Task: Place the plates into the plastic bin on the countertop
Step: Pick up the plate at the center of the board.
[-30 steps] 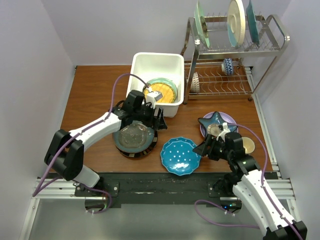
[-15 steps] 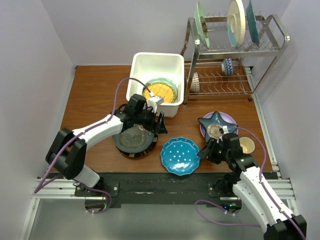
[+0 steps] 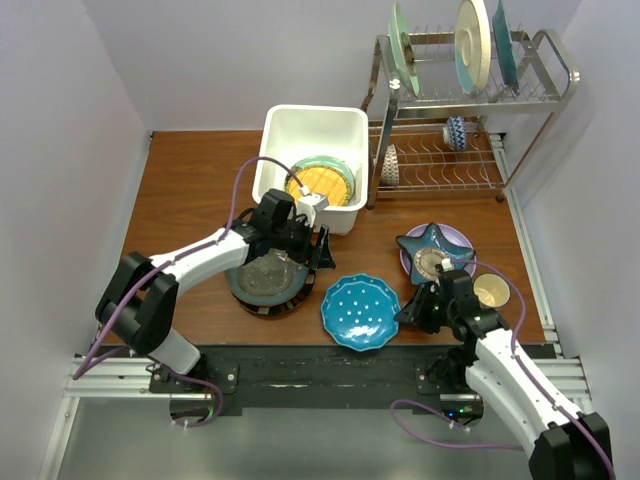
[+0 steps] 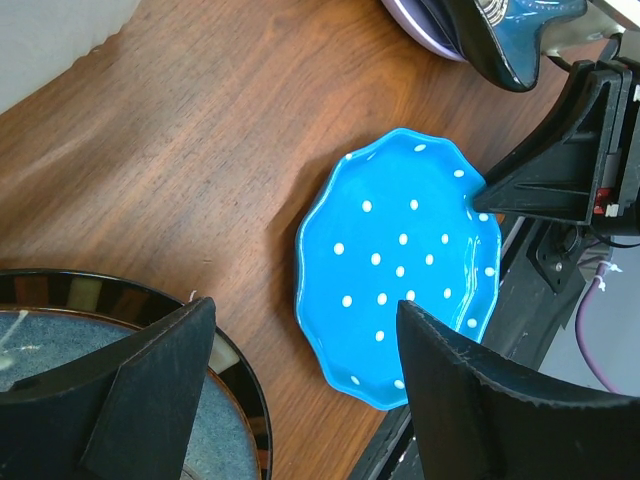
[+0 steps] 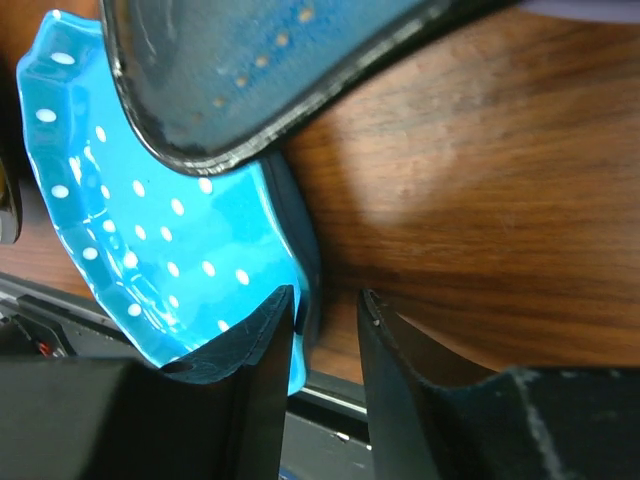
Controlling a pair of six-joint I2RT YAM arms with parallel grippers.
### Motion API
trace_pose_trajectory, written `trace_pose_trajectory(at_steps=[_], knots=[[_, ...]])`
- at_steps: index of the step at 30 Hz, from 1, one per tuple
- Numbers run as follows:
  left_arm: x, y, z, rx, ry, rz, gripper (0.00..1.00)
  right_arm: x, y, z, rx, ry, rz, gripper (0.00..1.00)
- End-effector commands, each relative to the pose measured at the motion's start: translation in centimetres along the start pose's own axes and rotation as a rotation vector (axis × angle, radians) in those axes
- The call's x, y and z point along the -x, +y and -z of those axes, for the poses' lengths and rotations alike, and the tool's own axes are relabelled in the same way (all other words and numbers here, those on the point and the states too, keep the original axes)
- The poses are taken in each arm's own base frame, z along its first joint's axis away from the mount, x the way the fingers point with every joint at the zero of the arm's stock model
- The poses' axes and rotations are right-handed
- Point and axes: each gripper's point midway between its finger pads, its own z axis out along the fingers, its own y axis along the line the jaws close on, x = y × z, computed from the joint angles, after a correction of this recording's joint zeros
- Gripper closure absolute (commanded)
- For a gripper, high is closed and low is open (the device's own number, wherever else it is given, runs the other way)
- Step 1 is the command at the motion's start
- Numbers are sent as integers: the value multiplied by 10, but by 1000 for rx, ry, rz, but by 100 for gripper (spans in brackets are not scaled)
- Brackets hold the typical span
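Note:
The blue dotted plate [image 3: 360, 312] [image 4: 400, 260] [image 5: 150, 230] lies flat near the countertop's front edge. My right gripper [image 3: 412, 312] [image 5: 325, 297] straddles its right rim, one finger over the plate and one outside. The jaws are narrow, with a gap still showing beside the rim. My left gripper [image 3: 312, 247] [image 4: 305, 310] hangs wide open and holds nothing, between that plate and the stack topped by a clear glass plate [image 3: 266, 273] on the black-rimmed striped plate [image 4: 100, 295]. The blue star-shaped plate [image 3: 430, 243] [image 5: 260, 60] rests on the lilac plate [image 3: 459, 238]. The plastic bin [image 3: 300, 125] holds the yellow plate [image 3: 323, 182].
A metal wire rack [image 3: 450, 165] stands at the back right with three large plates [image 3: 470, 40] upright on top. A small cream mug [image 3: 492, 291] sits right of my right arm. The black rail [image 3: 330, 362] runs along the near edge of the wooden countertop [image 3: 190, 190].
My right gripper has slid forward and down to the blue dotted plate's right rim, and its jaws have narrowed around it. The left arm has shifted only slightly.

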Motion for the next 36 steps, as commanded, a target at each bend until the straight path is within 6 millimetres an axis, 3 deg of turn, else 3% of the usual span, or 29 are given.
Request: trace_pose_trajectory(at_steps=[1, 12, 18, 21, 36], knots=[[10, -8, -2, -37, -29, -26, 23, 2, 4, -6, 20, -8, -4, 66], [11, -8, -2, -31, -22, -32, 23, -7, -2, -22, -24, 27, 11, 69], [11, -8, 0, -22, -19, -33, 24, -2, -3, -19, -44, 3, 25, 94], [15, -8, 2, -18, -30, -40, 24, -1, -2, -17, -43, -11, 24, 100], [7, -26, 2, -134, -14, -45, 23, 17, 31, 6, 94, -103, 47, 100]])
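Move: The blue dotted plate's middle lies about 8 cm to the right hand's left, level with it fore and aft and roughly 1 cm lower, its near rim already between the parted fingers. The star-shaped plate sits some 11 cm ahead of this hand, 7 cm to its right and a little higher. The yellow cup is about 5 cm ahead and 17 cm to the right. From the left hand, the blue plate lies some 12 cm back, 7 cm to the right and 10 cm down. Leftward by about 2 cm, and slightly forward and down, the right hand slides its parted fingers farther over the blue plate's right rim. The fingers then close and pinch the rim firmly, one inside and one outside. Keeping that grip, the hand eases back to the right and lifts about 1 cm. ##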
